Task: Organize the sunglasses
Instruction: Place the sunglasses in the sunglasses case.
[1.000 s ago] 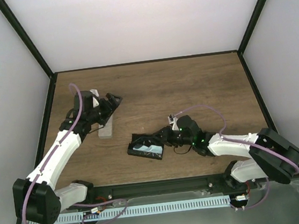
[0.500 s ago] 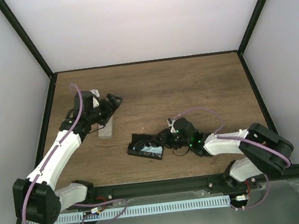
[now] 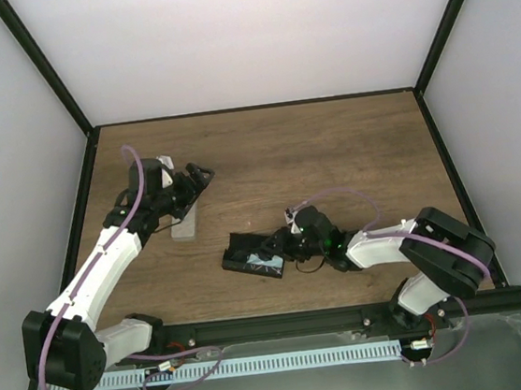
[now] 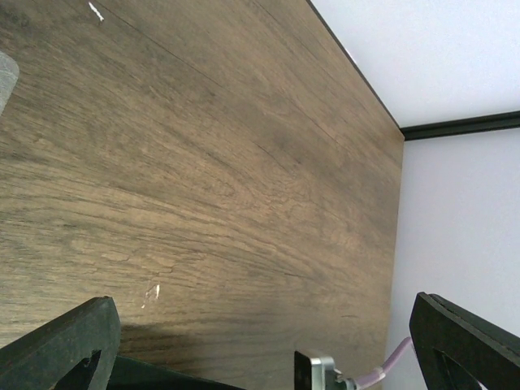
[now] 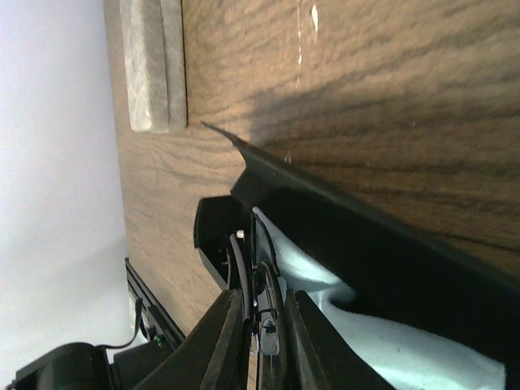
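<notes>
A pair of sunglasses with a thin dark frame is pinched between the fingers of my right gripper. Its front end reaches into the open black case. A light blue cloth lines the case, and the raised lid stands beside the glasses. In the top view the right gripper is at the case's right end. My left gripper hovers at the far left of the table, jaws wide open over bare wood and holding nothing.
A light grey oblong case lies on the wood just under the left arm, and it also shows in the right wrist view as a pale case. The black frame rail runs along the table's near edge.
The right gripper has moved left with the sunglasses, from beside the black case to its right end. The left arm has not moved.
</notes>
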Controlling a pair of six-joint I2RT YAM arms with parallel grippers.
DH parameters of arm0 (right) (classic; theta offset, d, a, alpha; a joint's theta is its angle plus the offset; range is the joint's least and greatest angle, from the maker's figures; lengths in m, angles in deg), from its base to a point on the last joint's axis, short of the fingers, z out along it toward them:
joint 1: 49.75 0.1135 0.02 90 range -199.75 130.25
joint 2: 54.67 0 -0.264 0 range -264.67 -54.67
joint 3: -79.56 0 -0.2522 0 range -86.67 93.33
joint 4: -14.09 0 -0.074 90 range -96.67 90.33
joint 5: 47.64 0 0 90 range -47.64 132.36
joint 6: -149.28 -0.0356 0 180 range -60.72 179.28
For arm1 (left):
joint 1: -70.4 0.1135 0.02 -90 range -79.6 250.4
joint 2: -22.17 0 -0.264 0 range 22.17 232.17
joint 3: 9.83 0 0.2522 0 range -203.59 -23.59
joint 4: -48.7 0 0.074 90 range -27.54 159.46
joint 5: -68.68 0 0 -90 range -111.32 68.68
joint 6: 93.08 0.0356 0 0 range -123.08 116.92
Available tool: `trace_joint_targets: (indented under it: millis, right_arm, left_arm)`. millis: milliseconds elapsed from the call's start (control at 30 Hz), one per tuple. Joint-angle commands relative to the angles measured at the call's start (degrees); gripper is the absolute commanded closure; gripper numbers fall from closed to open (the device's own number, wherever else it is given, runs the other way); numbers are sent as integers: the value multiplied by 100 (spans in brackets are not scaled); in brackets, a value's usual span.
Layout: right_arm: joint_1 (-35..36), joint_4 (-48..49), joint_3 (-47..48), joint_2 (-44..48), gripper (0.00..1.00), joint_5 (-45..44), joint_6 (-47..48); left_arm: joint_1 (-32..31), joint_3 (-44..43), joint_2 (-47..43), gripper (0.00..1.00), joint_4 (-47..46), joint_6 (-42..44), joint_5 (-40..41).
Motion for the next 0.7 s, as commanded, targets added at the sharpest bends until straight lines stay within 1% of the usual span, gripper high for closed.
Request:
trace_joint_targets:
  millis: [0, 100, 133, 233, 267, 467, 667]
  right_arm:
    - [242, -186, 342, -103, 85, 31, 175]
    - [318, -260, 388, -119, 77, 65, 189]
    - [319, -330, 409, -102, 72, 65, 194]
    - [351, -877, 613, 23, 49, -100, 375]
    - [365, -1099, 693, 73, 46, -158, 433]
    - [423, -2442, 1098, 458, 36, -708, 695]
    - [442, -3298, 1282, 705, 31, -1013, 829]
  left_arm:
    - [45, 29, 57, 0, -68, 19, -130]
    - [45, 29, 94, 0, -96, 10, -156]
    - [45, 30, 105, 0, -98, 6, -160]
    - [45, 40, 127, 0, -142, -12, -177]
    - [47, 46, 142, 0, -171, -22, -188]
    - [53, 73, 265, 0, -405, -142, -280]
    - [54, 75, 419, 0, -655, -237, -332]
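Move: The right hand, with the sunglasses still pinched in its fingers, hangs over the open sunglasses case; the case's middle is level with it, about 3 cm to its left and 4 cm down. Inside the case, the pale cloth lies around 1 cm back, 1 cm left and 5 cm below the hand. The grey box stands about 12 cm ahead, 18 cm left and 6 cm down. From the left hand the case is some 12 cm back, 11 cm to the right, 18 cm below. Leftward and back by about 1.5 cm each, nearly level, the right hand carries the sunglasses along over the case, and its fingers spread from almost shut to about two-thirds open, letting go of them. Still opening, it then rises roughly 2 cm, easing back a little to the right and forward while the wrist rolls some 10 degrees. ##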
